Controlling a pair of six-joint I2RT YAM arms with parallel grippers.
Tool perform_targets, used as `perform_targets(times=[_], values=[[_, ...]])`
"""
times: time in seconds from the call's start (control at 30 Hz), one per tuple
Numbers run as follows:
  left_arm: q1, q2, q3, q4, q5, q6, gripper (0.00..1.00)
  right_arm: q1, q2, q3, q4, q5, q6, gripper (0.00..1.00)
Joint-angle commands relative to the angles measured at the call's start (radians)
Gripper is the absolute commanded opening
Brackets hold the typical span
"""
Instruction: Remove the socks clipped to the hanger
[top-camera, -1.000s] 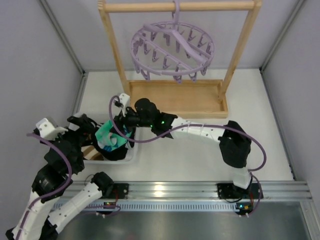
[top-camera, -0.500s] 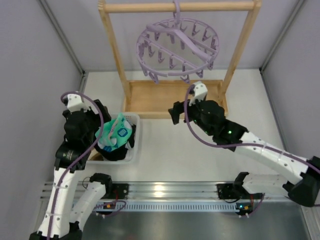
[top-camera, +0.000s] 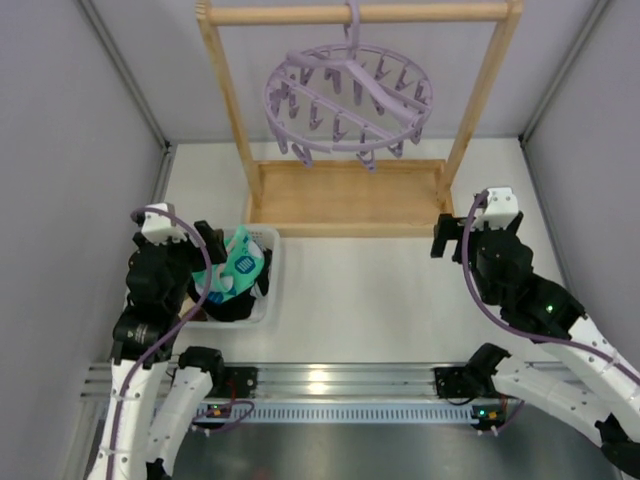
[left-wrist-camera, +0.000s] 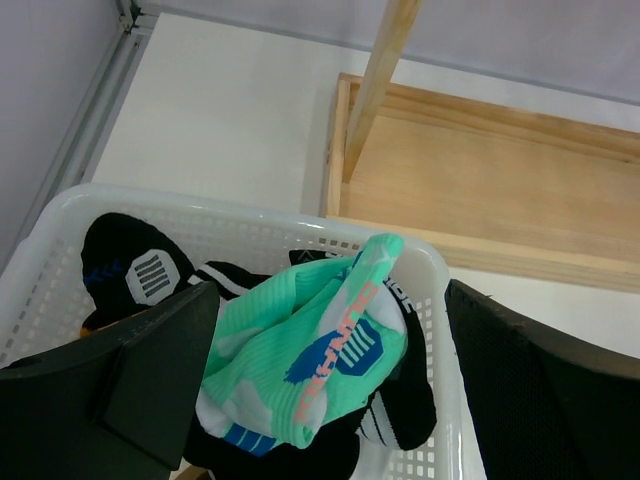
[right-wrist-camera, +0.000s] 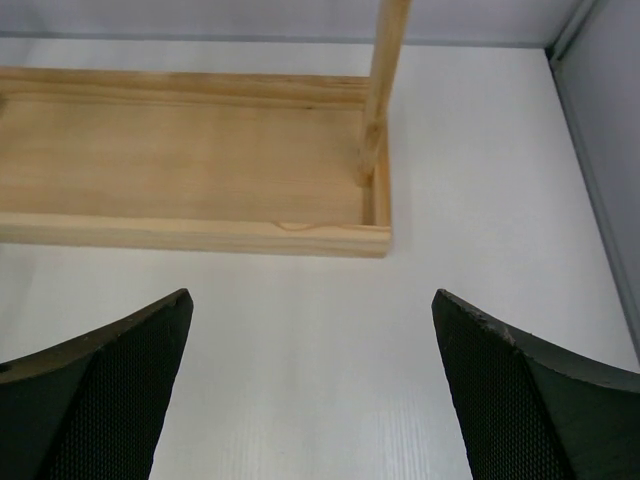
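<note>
The lavender hanger (top-camera: 345, 95) hangs from the wooden rack's top bar, and I see no socks on its pegs. The socks lie heaped in a white basket (top-camera: 270, 285): a mint-teal one (top-camera: 238, 268) (left-wrist-camera: 320, 340) on top, black ones (left-wrist-camera: 140, 265) under it. My left gripper (top-camera: 205, 262) (left-wrist-camera: 330, 295) hovers open over the basket, with the mint sock lying below, between its wide-spread fingers and not gripped. My right gripper (top-camera: 478, 232) (right-wrist-camera: 312, 300) is open and holds nothing, over bare table by the rack's right post.
The wooden rack's tray base (top-camera: 345, 195) (left-wrist-camera: 480, 170) (right-wrist-camera: 180, 160) stands behind the basket, with an upright post at each end. Grey walls close in the table on the left, back and right. The basket rim (left-wrist-camera: 250, 200) sits near the left wall.
My right arm has pulled back from the basket to the right side, its jaws opening and the mint sock left in the basket. My left gripper has shifted over the basket. The hanger swings.
</note>
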Motion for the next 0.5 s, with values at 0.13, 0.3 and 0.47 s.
perform_targets(times=[0.13,0.3,0.47], values=[[-0.025,-0.068,-0.074,0.050,-0.019,0.014,0.98,-0.014,-0.116,0.035,-0.177,0.123,-0.005,0.99],[-0.034,-0.103,-0.092,0.050,0.004,-0.005,0.98,-0.014,-0.172,0.073,-0.234,0.152,-0.014,1.00],[-0.066,-0.140,-0.099,0.051,-0.074,-0.009,0.98,-0.014,-0.238,0.096,-0.268,0.172,-0.031,0.99]])
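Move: Both open hands are empty and the hanger is bare. The teal sock tops the pile in the basket, about 47 cm to the right hand's left, level with it front to back and some 16 cm lower. The hanger ring is 23 cm left of that hand, 20 cm ahead and 8 cm above. From the left hand the sock lies about 6 cm right, 3 cm ahead and 16 cm below. The empty right hand, fingers staying open, retreats about 6 cm right and 4 cm back, away from the hanger. ##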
